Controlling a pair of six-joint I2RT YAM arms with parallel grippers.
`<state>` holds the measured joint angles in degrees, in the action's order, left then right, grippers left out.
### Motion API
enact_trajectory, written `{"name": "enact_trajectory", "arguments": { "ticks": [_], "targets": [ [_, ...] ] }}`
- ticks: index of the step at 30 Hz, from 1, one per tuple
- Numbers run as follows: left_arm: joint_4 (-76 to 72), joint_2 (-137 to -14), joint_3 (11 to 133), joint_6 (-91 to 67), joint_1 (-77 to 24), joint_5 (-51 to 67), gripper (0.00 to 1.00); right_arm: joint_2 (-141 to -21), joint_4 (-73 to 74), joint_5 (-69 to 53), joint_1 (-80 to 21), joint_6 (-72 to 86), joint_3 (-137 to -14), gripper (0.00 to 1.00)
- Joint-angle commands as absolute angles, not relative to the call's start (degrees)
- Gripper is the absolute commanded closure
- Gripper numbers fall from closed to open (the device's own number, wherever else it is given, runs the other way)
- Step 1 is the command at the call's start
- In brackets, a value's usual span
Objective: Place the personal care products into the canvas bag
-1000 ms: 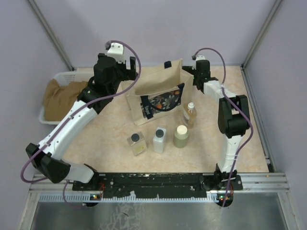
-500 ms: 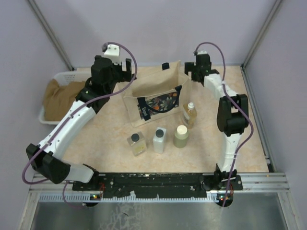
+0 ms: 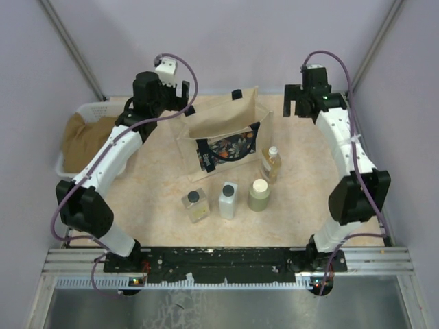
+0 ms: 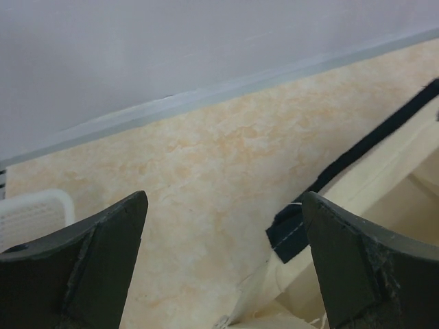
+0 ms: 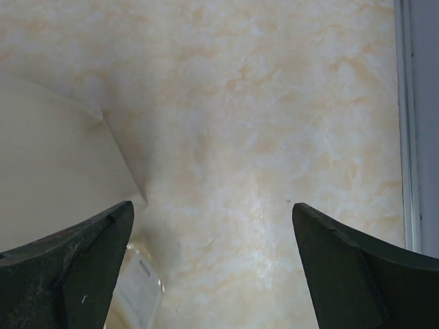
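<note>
The canvas bag [image 3: 225,134] stands open-mouthed at the table's middle back, floral panel facing front. In front of it stand the personal care products: an amber bottle [image 3: 272,163], an olive-green bottle [image 3: 259,195], a white rectangular bottle [image 3: 228,199] and a clear square bottle [image 3: 195,205]. My left gripper [image 3: 184,94] hangs open just behind the bag's left corner, holding nothing. The left wrist view shows that gripper [image 4: 224,199] over bare table beside the bag's navy handle [image 4: 357,154]. My right gripper [image 3: 296,103] is open, right of the bag. In its wrist view it [image 5: 212,205] spans bare table, with the bag's side [image 5: 55,157] and the amber bottle [image 5: 137,291] at the left.
A white plastic basket [image 3: 86,110] holding brown cloth [image 3: 86,137] sits at the far left, its corner [image 4: 34,212] showing in the left wrist view. A metal frame rail [image 5: 410,123] borders the table on the right. Walls close in behind.
My right gripper has drawn back from the bag's right edge toward the right and rear. The left arm's elbow has shifted back and right. The bag and bottles stay put.
</note>
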<state>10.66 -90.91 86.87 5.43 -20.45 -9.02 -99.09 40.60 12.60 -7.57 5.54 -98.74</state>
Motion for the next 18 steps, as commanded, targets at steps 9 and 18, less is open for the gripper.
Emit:
{"name": "enact_trajectory", "arguments": {
  "ticks": [9,18],
  "targets": [
    [7.42,-97.28,92.07,11.44,-18.04,9.39,0.0,-79.97,50.94,10.81,-13.96,5.38,-88.01,0.01],
    [8.06,-100.48,90.8,10.25,-17.75,18.8,0.01,-72.59,52.35,5.77,-14.32,4.81,-80.52,0.01]
  ]
}}
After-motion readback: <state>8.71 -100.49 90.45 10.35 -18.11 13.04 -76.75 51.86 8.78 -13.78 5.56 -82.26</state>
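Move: The bag's back-left tab lies about 6 cm right of the left gripper, level ahead and 10 cm below; its back-right tab is about 14 cm farther right and 6 cm farther out. From the right gripper, the amber bottle is some 16 cm back, 12 cm left and 16 cm below; the green jar is 10 cm nearer the base and 5 cm farther left; the bag's middle is 27 cm left, 4 cm back and 12 cm below. Draw the right gripper back about 13 cm with a small shift left, fingers open, nearing the amber bottle. Meanwhile bring the open left gripper some 5 cm right and slightly forward, then down to the bag's back-left tab, turning it about 20 degrees clockwise so the fingers come close around the rim. ##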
